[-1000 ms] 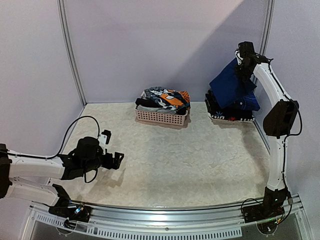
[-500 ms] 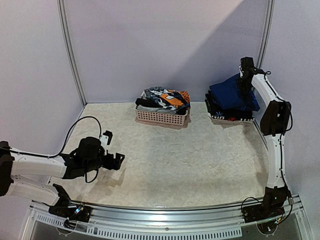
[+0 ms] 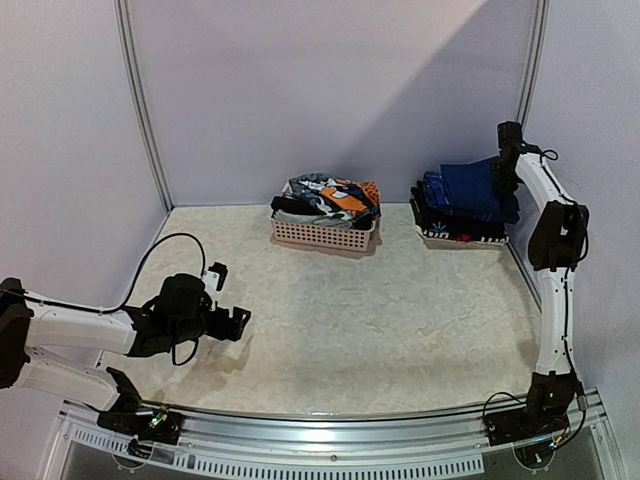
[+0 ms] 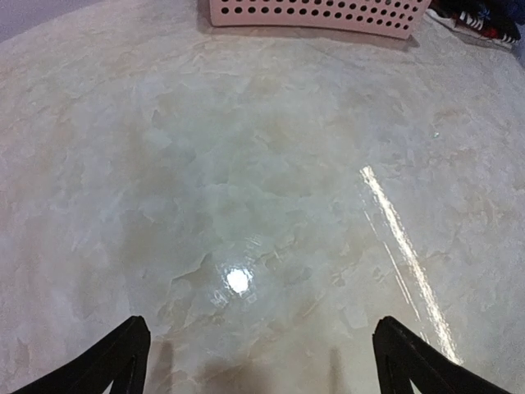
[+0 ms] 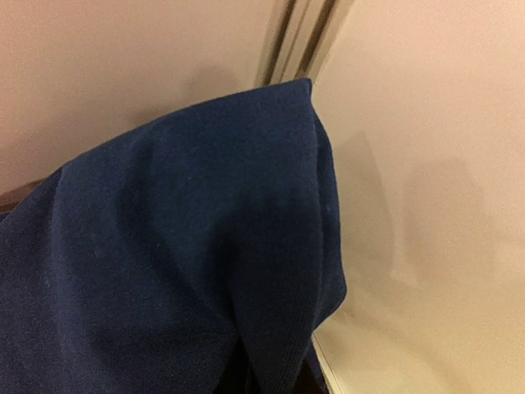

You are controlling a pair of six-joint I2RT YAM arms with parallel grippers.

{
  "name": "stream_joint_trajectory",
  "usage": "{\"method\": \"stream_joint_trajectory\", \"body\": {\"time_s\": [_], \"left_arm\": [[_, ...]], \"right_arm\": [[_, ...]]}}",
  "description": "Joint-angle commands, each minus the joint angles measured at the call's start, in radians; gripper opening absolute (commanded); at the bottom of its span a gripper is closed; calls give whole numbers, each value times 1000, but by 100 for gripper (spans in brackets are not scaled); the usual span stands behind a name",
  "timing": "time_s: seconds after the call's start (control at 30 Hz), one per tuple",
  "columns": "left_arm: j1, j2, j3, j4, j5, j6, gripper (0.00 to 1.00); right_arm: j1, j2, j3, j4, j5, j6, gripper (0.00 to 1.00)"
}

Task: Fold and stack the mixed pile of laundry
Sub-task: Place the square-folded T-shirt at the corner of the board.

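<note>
The mixed laundry pile (image 3: 328, 196), orange, blue, black and white cloth, lies heaped in a pale pink basket (image 3: 322, 234) at the back middle. At the back right, a navy garment (image 3: 468, 184) lies on top of a stack of folded clothes (image 3: 458, 222). My right gripper (image 3: 498, 180) is shut on the navy garment's right edge, next to the corner post. In the right wrist view the navy garment (image 5: 180, 246) fills the lower left of the frame and hides the fingers. My left gripper (image 3: 226, 298) hovers open and holds nothing low over the near left table; its gap (image 4: 262, 369) shows only bare tabletop.
The pink basket (image 4: 320, 12) and the edge of the folded stack (image 4: 484, 16) sit at the top of the left wrist view. Walls and a metal post (image 5: 287, 41) close in right behind the stack. A black cable (image 3: 160, 250) loops by the left arm.
My right gripper has come down and moved right, bringing the navy garment from hanging in the air to lying flat on the stack. The left arm has barely moved.
</note>
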Motion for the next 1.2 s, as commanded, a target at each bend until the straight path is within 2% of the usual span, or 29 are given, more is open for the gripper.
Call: {"method": "stream_joint_trajectory", "body": {"time_s": [0.0,0.1,0.23,0.37,0.67,0.97,1.17], "left_arm": [[-7,2,10,24,9,10,96],[-7,-9,5,18,9,9,96],[-7,-47,-11,7,8,5,96],[-7,-74,-28,2,6,-1,96],[-7,-67,-24,2,6,0,96],[-7,-52,-19,7,4,3,96],[-7,-52,-17,7,2,3,96]], "right_arm": [[-10,44,-13,22,-16,51,0],[-10,56,-16,28,-53,60,1],[-10,59,-15,40,-57,60,8],[-10,50,-16,47,-37,56,22],[-10,-31,-82,64,-4,46,42],[-7,-100,-97,44,-11,52,81],[-6,-173,-143,51,-36,61,98]]}}
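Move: The right hand still grips the T-shirt near its right side on top of the stack; the T-shirt's middle lies about 8 cm to its left, level with it fore and aft, and 3 cm below. The plaid shirt is just under it, some 9 cm left, 2 cm back and 7 cm below the hand; the laundry basket is about 45 cm left, 2 cm ahead and 13 cm lower. From the left hand the T-shirt is roughly 39 cm ahead, 54 cm right and 9 cm higher. The right fingers lower the pinched edge of the navy T-shirt about 3 cm towards the stack, then let go, opening from almost shut to nearly fully wide as the hand sinks a further centimetre or so. Still opening, it rises about 6 cm off the cloth, drifting slightly back, with the wrist attitude almost unchanged. ##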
